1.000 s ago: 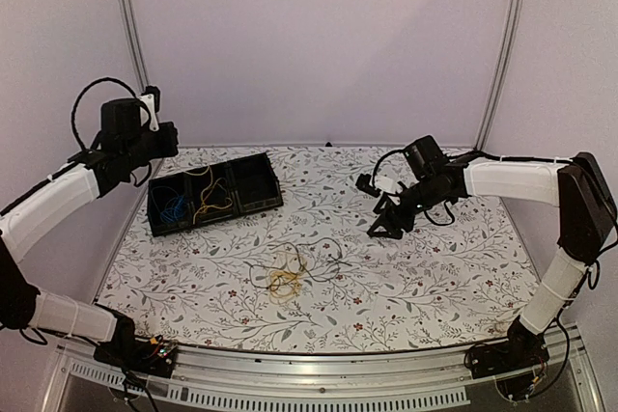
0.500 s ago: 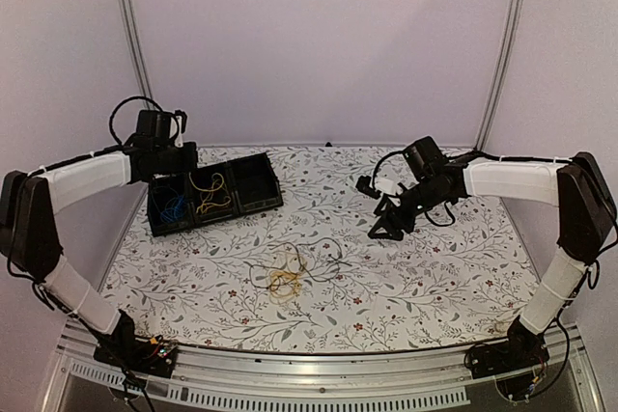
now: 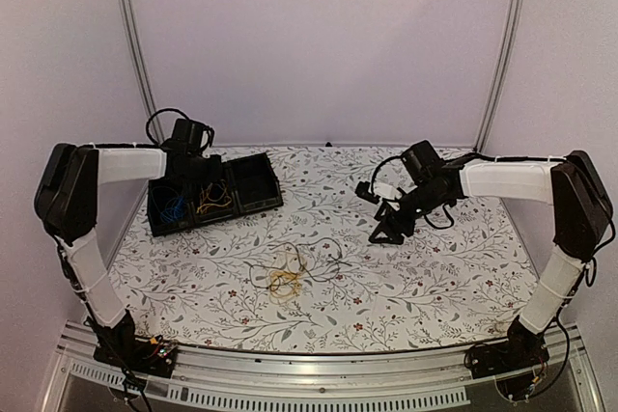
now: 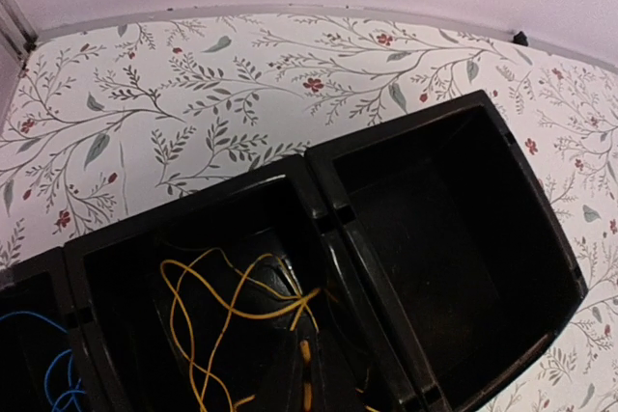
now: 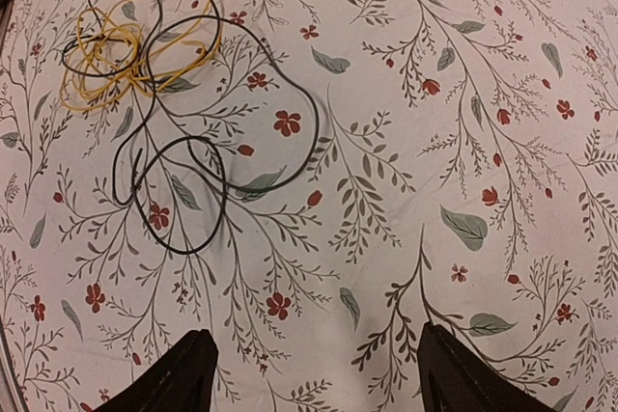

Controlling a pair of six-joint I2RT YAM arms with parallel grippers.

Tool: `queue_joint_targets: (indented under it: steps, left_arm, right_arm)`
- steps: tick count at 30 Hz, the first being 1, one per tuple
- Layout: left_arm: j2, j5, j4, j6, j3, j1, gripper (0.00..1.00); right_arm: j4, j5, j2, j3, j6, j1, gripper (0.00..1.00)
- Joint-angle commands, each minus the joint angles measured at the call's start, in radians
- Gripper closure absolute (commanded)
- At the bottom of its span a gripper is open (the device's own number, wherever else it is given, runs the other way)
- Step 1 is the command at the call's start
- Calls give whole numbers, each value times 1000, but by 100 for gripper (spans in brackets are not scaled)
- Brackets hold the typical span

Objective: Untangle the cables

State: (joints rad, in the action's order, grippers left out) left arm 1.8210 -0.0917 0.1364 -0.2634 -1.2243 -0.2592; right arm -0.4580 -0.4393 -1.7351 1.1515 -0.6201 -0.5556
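Observation:
A yellow cable point(image 3: 283, 280) and a thin black cable point(image 3: 323, 260) lie tangled together on the floral table, also in the right wrist view as yellow point(image 5: 135, 45) and black point(image 5: 193, 166). My right gripper point(image 3: 386, 229) point(image 5: 314, 383) hangs open and empty above the cloth, to the right of the tangle. My left gripper point(image 3: 190, 163) point(image 4: 311, 369) is over the black tray's point(image 3: 263, 202) middle compartment, with its jaws nearly together on another yellow cable point(image 4: 208, 311) that loops into that compartment. A blue cable point(image 4: 48, 378) lies in the left compartment.
The tray point(image 4: 328, 224) has three compartments and sits at the table's back left. Its right compartment point(image 4: 454, 238) holds nothing. Metal frame posts stand at the back corners, and an aluminium rail runs along the near edge.
My left arm swung right from the table's left edge to above the tray. The right arm and the tangle on the table have hardly moved.

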Motion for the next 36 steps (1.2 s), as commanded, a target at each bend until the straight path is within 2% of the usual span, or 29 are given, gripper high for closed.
queue_joint_targets:
  steps: [1, 5, 11, 16, 21, 27, 30, 31, 32, 33, 36]
  left_arm:
    - [55, -8, -8, -16, -9, -15, 100]
    - [60, -50, 7, -6, 14, -14, 100]
    - [78, -8, 27, 10, 15, -7, 100]
    - [62, 9, 113, 26, -35, -1, 98]
    - [-23, 2, 122, 48, -6, 12, 73]
    - [-64, 34, 138, 55, -26, 17, 59]
    - [-128, 54, 88, 85, 4, 20, 52]
    - [-161, 52, 55, 90, 29, 22, 40]
    - [-195, 52, 21, 92, 53, 23, 10]
    - [-231, 61, -3, 98, 75, 25, 2]
    - [-316, 47, -26, 144, 98, 20, 0]
  right_arm:
    - [-18, 0, -8, 7, -12, 2, 24]
    - [-20, -7, -15, 9, -13, 2, 24]
    - [-27, -10, -46, 18, -9, 2, 24]
    - [-24, -4, -46, 19, -4, -2, 24]
    - [-18, -3, -32, 21, 6, -1, 24]
    - [-14, 8, -39, 24, 11, -4, 23]
    - [-14, 35, -36, 30, 15, -5, 23]
    - [-19, 35, -24, 41, 20, -5, 23]
    - [-27, 28, -14, 52, 22, -4, 23]
    - [-37, 21, 5, 68, 21, -4, 23]
    - [-76, 20, 73, 144, 12, -6, 22]
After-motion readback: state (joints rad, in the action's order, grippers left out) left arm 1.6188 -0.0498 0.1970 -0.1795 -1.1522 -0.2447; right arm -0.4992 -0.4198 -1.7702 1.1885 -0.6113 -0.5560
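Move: The left hand, shut on the yellow cable, hangs over the tray's middle compartment. The middle of this compartment is about 1 cm to the hand's left, neither ahead nor back, and some 8 cm below. The blue cable's compartment sits about 12 cm left and 4 cm back, the empty one 12 cm right and 3 cm ahead. From the idle right hand the middle compartment lies roughly 51 cm left, 17 cm ahead and 6 cm lower. The left hand, still pinching the yellow cable, sinks about 4 cm into the middle compartment while its fingers tip slightly further down, and it all but stops there, easing back only a centimetre or so. Then the fingers start to part and let go of the cable as the hand climbs some 9 cm out of the tray, drawing back a little and levelling again, with the gripper ending wide open. ##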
